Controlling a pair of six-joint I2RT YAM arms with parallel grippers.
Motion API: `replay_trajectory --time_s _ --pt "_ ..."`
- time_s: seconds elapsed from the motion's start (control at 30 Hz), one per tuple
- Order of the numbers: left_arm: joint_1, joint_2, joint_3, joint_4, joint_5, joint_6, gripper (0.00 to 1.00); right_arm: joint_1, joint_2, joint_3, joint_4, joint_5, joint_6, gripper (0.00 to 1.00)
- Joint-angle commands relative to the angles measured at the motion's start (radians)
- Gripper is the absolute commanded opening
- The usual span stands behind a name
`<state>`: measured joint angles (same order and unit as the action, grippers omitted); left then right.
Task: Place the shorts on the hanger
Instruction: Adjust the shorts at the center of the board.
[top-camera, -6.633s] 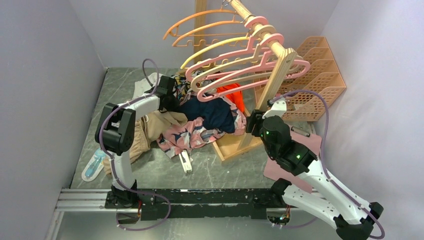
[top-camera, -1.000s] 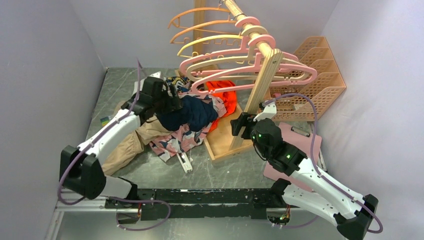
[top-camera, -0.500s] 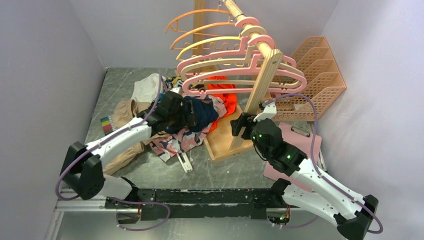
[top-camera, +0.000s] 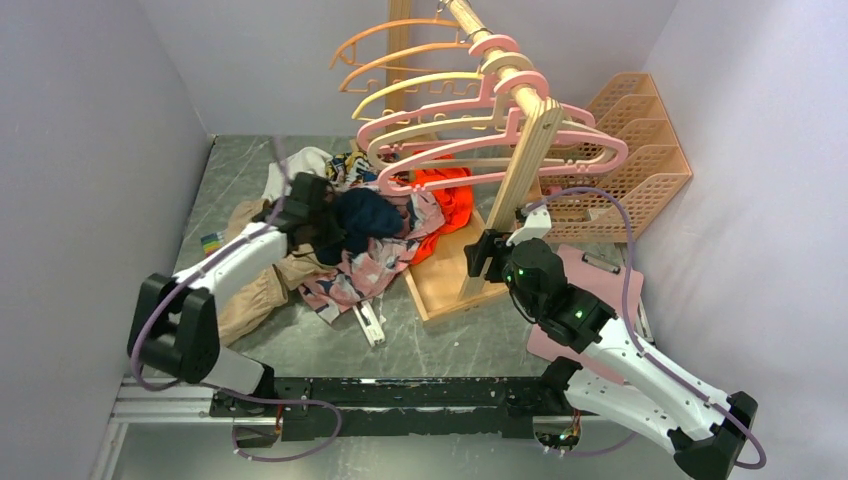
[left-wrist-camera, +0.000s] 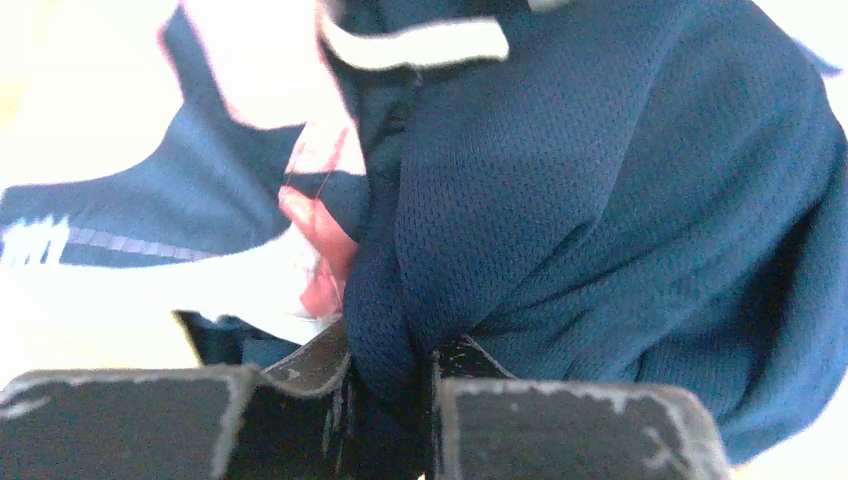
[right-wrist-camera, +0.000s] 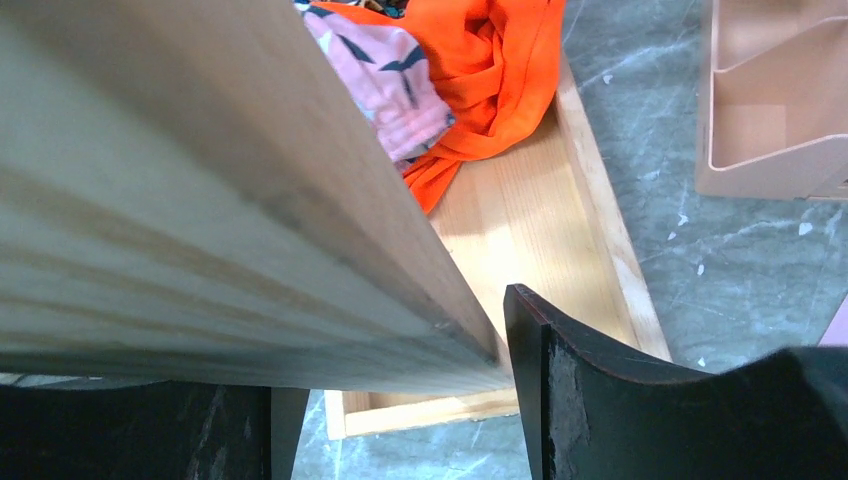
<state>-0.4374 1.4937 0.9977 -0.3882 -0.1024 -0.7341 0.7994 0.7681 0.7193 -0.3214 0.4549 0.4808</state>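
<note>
The shorts (top-camera: 360, 272), pink with a navy-and-white print, lie crumpled in the clothes pile; a corner of the shorts (right-wrist-camera: 385, 85) shows in the right wrist view. Several pink hangers hang on the wooden rack, the frontmost hanger (top-camera: 440, 168) just above the pile. My left gripper (top-camera: 322, 215) is shut on a fold of the dark navy garment (left-wrist-camera: 600, 200), which fills the space between its fingers (left-wrist-camera: 392, 350). My right gripper (top-camera: 487, 250) is open around the rack's wooden post (right-wrist-camera: 250, 200), which sits between its fingers (right-wrist-camera: 400, 350).
An orange-red garment (top-camera: 450, 200) lies by the rack's wooden tray base (top-camera: 445, 285). A tan garment (top-camera: 250, 295) and a white one (top-camera: 295, 170) lie at the left. A peach file organiser (top-camera: 640, 160) stands at the back right. A white clip (top-camera: 370, 325) lies on the table.
My left gripper has shut on the navy garment and drawn back to the left with it. The hangers have swung a little; the right arm has hardly moved.
</note>
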Motion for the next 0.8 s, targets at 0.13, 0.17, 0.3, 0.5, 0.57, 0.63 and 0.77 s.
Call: replay_trajectory --time_s 0.13,0.17,0.3,0.5,0.57,0.63,0.77 --pt "0.303 -0.156 0.01 -0.085 -0.052 0.042 0.07 -0.014 0.03 -0.032 -0.059 -0.008 -0.032 0.69" --pt "0.314 -0.16 0.019 -0.092 -0.047 0.05 0.07 -0.014 0.031 -0.033 -0.057 -0.01 -0.032 0.69" --pt "0.329 -0.192 0.044 -0.128 -0.063 0.066 0.12 -0.014 0.033 -0.032 -0.057 -0.013 -0.03 0.69" --pt "0.315 -0.344 0.063 -0.152 0.114 0.104 0.94 -0.014 0.027 -0.026 -0.07 -0.012 -0.033 0.69" --pt "0.243 -0.379 0.072 -0.19 0.121 0.097 0.95 -0.014 0.031 -0.025 -0.07 -0.012 -0.031 0.69" --pt "0.129 -0.415 0.071 -0.224 0.062 0.068 0.96 -0.013 0.035 -0.027 -0.065 -0.013 -0.03 0.69" --pt "-0.095 -0.44 0.018 -0.217 0.03 -0.05 0.93 -0.014 0.047 -0.039 -0.053 -0.017 -0.019 0.69"
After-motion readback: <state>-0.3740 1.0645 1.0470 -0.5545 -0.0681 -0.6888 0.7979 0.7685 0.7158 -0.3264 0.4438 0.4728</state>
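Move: The left hand already pinches the navy cloth, whose middle lies roughly 5 cm to its right and 3 cm ahead. The pile's left side, where the cloth is being taken, lies some 10 cm left and 2 cm ahead, a little lower. The pink patterned cloth is about 8 cm right and 4 cm back, the white cloth 8 cm left and 12 cm ahead. From the right hand, that left side is about 36 cm left, 8 cm ahead, 17 cm lower. Leftward and a little up, the left hand drags the pinched navy cloth about 12 cm off the pink patterned cloth towards the pile's left side. There it spreads its fingers wide to let go, then climbs clear by another 10 cm while swinging back right about 8 cm and drawing back some 5 cm, the fingers tilting up to point more forward. ##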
